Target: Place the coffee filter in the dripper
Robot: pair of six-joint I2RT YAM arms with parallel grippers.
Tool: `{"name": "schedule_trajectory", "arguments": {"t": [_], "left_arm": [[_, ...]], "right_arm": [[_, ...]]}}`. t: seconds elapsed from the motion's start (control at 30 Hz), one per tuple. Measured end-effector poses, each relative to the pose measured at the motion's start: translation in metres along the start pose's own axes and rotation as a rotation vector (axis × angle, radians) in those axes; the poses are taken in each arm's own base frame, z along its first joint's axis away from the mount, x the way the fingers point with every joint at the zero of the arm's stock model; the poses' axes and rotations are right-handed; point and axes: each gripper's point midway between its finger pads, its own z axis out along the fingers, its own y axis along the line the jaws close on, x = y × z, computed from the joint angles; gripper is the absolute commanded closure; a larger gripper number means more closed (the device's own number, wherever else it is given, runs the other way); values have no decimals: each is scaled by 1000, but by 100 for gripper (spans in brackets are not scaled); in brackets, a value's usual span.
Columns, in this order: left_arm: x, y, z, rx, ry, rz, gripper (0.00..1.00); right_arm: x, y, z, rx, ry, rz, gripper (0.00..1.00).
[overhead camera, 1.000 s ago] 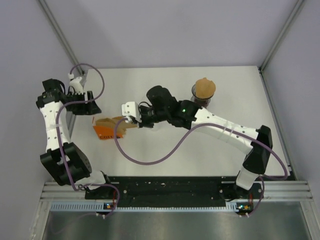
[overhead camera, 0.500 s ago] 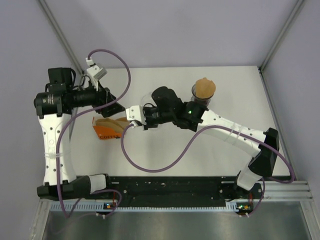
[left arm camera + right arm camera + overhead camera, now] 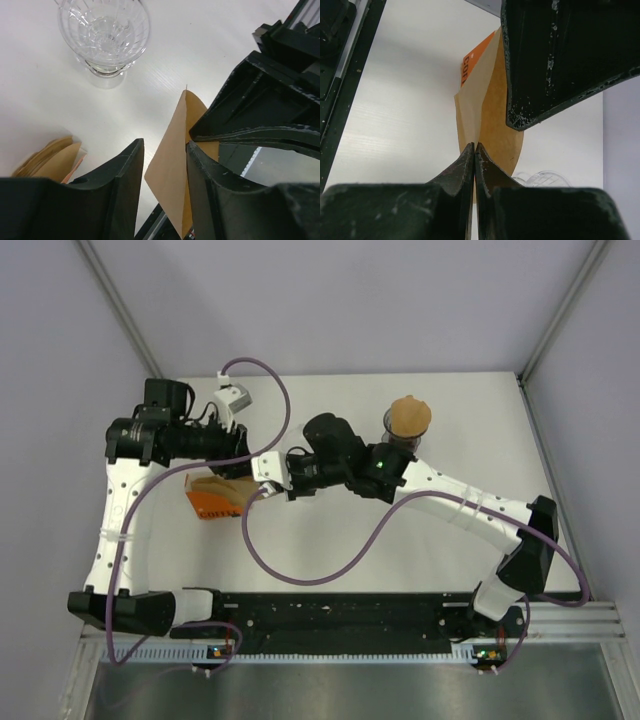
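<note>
My right gripper [image 3: 263,480] is shut on the edge of a brown paper coffee filter [image 3: 495,115] and holds it above the table, next to the orange filter box [image 3: 205,505]. My left gripper [image 3: 247,462] is open, its jaws on either side of that filter [image 3: 172,150], whose right face lies against the right finger [image 3: 200,170]. The glass dripper [image 3: 105,35] stands near the middle, just behind my right gripper. Its bowl looks empty in the left wrist view. In the top view a brown round shape [image 3: 408,416] shows on a separate glass container at the back right.
The orange box holds a stack of several brown filters [image 3: 50,155]. It also shows behind the held filter in the right wrist view [image 3: 469,64]. The purple cables of both arms hang over the table. The cell's walls and frame posts stand at the back and sides.
My left arm has swung from the left edge rightwards, and its open jaws now straddle the held filter. My right gripper has moved slightly right, still holding the filter.
</note>
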Motion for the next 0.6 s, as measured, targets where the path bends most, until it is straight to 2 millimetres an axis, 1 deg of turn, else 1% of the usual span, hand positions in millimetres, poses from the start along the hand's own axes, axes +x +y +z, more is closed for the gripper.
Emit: {"name": "schedule_trajectory", "arguments": {"t": [0.03,0.1,0.23,0.3,0.33,0.37,0.4,0.43,0.53,0.6], "left_arm": [[1,3,1,-14,8,0,60],[4,6,4,-30,24,4,60],[12,5,9,-23,58,20,54],[15,4,10,-9,68,35,54],[15,3,10,-4,70,40,57],[16,2,10,2,73,45,66],[17,2,10,6,78,46,85],[18,2,10,8,82,47,100],[21,4,13,0,97,45,100],[23,14,14,-53,113,25,100]], "right_arm": [[0,0,0,-1,-1,0,100],[0,0,0,-1,-1,0,100],[0,0,0,2,1,1,100],[1,-1,0,7,6,0,100],[1,-2,0,9,8,0,100],[2,-2,0,11,10,0,100],[2,-2,0,14,12,-1,100],[3,-3,-1,16,15,-1,100],[3,-4,-1,22,19,-3,100],[3,-4,-1,21,19,-5,100]]}}
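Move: The coffee filter's middle is about 3 cm to the right of my left hand, 3 cm back and 3 cm lower, with one paper wall already between my half-open fingers. The clear dripper is roughly 10 cm right, 5 cm ahead and 9 cm below; the orange filter box is about 9 cm left, 2 cm back and 14 cm below. From my right hand, which holds the filter, its middle is some 3 cm left and 1 cm lower. I ease my left hand down about 3 cm beside the filter, tipping it only some 5 to 10 degrees, then snap its half-open fingers shut in the last stretch to pinch the near paper wall. My right hand stays in place and keeps the filter in its shut fingertips. ##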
